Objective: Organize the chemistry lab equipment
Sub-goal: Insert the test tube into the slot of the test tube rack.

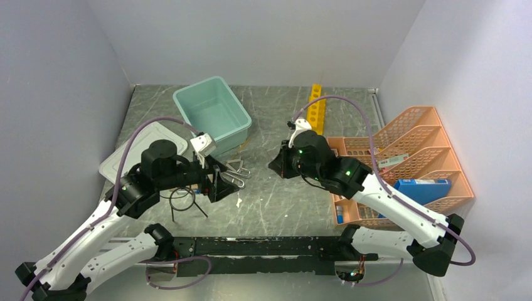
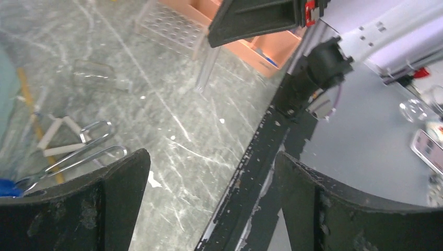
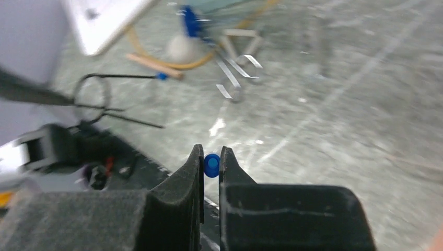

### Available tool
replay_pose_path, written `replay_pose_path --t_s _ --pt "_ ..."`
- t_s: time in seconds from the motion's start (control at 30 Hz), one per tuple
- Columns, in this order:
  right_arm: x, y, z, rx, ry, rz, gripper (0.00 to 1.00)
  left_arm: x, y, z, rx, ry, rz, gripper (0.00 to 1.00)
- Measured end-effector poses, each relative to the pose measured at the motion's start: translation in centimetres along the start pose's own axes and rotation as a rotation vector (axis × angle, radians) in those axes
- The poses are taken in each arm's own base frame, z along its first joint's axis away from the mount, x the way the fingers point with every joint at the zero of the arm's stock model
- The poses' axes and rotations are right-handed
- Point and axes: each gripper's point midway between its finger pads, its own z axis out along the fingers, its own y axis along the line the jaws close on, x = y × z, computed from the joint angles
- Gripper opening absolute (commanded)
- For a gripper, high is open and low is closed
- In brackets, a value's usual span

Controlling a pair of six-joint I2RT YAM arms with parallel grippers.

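Note:
My right gripper [image 3: 210, 152] is shut on a small blue-capped tube [image 3: 211, 165]; only its cap shows between the fingertips. In the top view that gripper [image 1: 278, 167] hovers over the middle of the table. The left gripper [image 2: 211, 157] stands wide open with nothing between its fingers, high above the table next to the silver wire clips [image 2: 83, 151]. From above, this gripper [image 1: 216, 180] is just left of the clips [image 1: 236, 172] and beside the black wire ring stand [image 1: 185, 200]. The yellow test-tube rack [image 1: 317, 106] lies at the back. A wooden stick [image 3: 154, 66] and a tan hose [image 3: 175, 61] lie beyond the ring stand [image 3: 94, 94].
A pale teal tub [image 1: 213, 111] stands at the back left, with its grey-white lid [image 1: 132, 157] on the table by the left wall. An orange mesh organiser [image 1: 411, 157] with a blue box [image 1: 421, 188] fills the right side. A black rail [image 1: 263, 246] runs along the near edge.

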Motion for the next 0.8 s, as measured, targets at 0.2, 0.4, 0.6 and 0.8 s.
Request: replay_pose_path --t_s 0.2,0.4,0.6,0.8 --pt "1.3 -6.9 0.8 0.329 -0.021 -0.001 0.0 -0.9 2.3 -0.8 -0.154 -0.06 -0.003 0.92" --pt "0.7 -12.1 0.9 0.555 -0.078 0.016 0.0 -1.0 3.9 -1.3 -0.253 -0.089 -0.008 0.9" --pt "0.7 -16.6 1.1 0.718 -0.1 0.049 0.0 -0.2 5.3 -1.3 -0.315 -0.075 -0.017 0.89" --pt "0.3 -20.2 0.8 0.816 -0.134 0.115 0.0 1.5 6.6 -1.4 -0.372 -0.058 -0.027 0.9"
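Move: The test tube, already gripped by its blue cap in the right hand, is headed for the clear rack about 11 cm ahead, 16 cm right and 22 cm below. A capped tube already stands some 5 cm beyond the rack's middle and 1 cm left of it. The yellow rack lies roughly 30 cm ahead of the hand and 20 cm right. From the open left hand, the clear rack is around 16 cm ahead, 26 cm right and 24 cm down. The blue-capped tube is swept right, forward and down towards the clear rack, the right hand travelling about 15 cm right while it turns some 40 degrees clockwise and rolls its left side down, fingers still shut on the cap. The left hand, empty and wide open, draws off forward and left, sinking a little and turning counter-clockwise. ##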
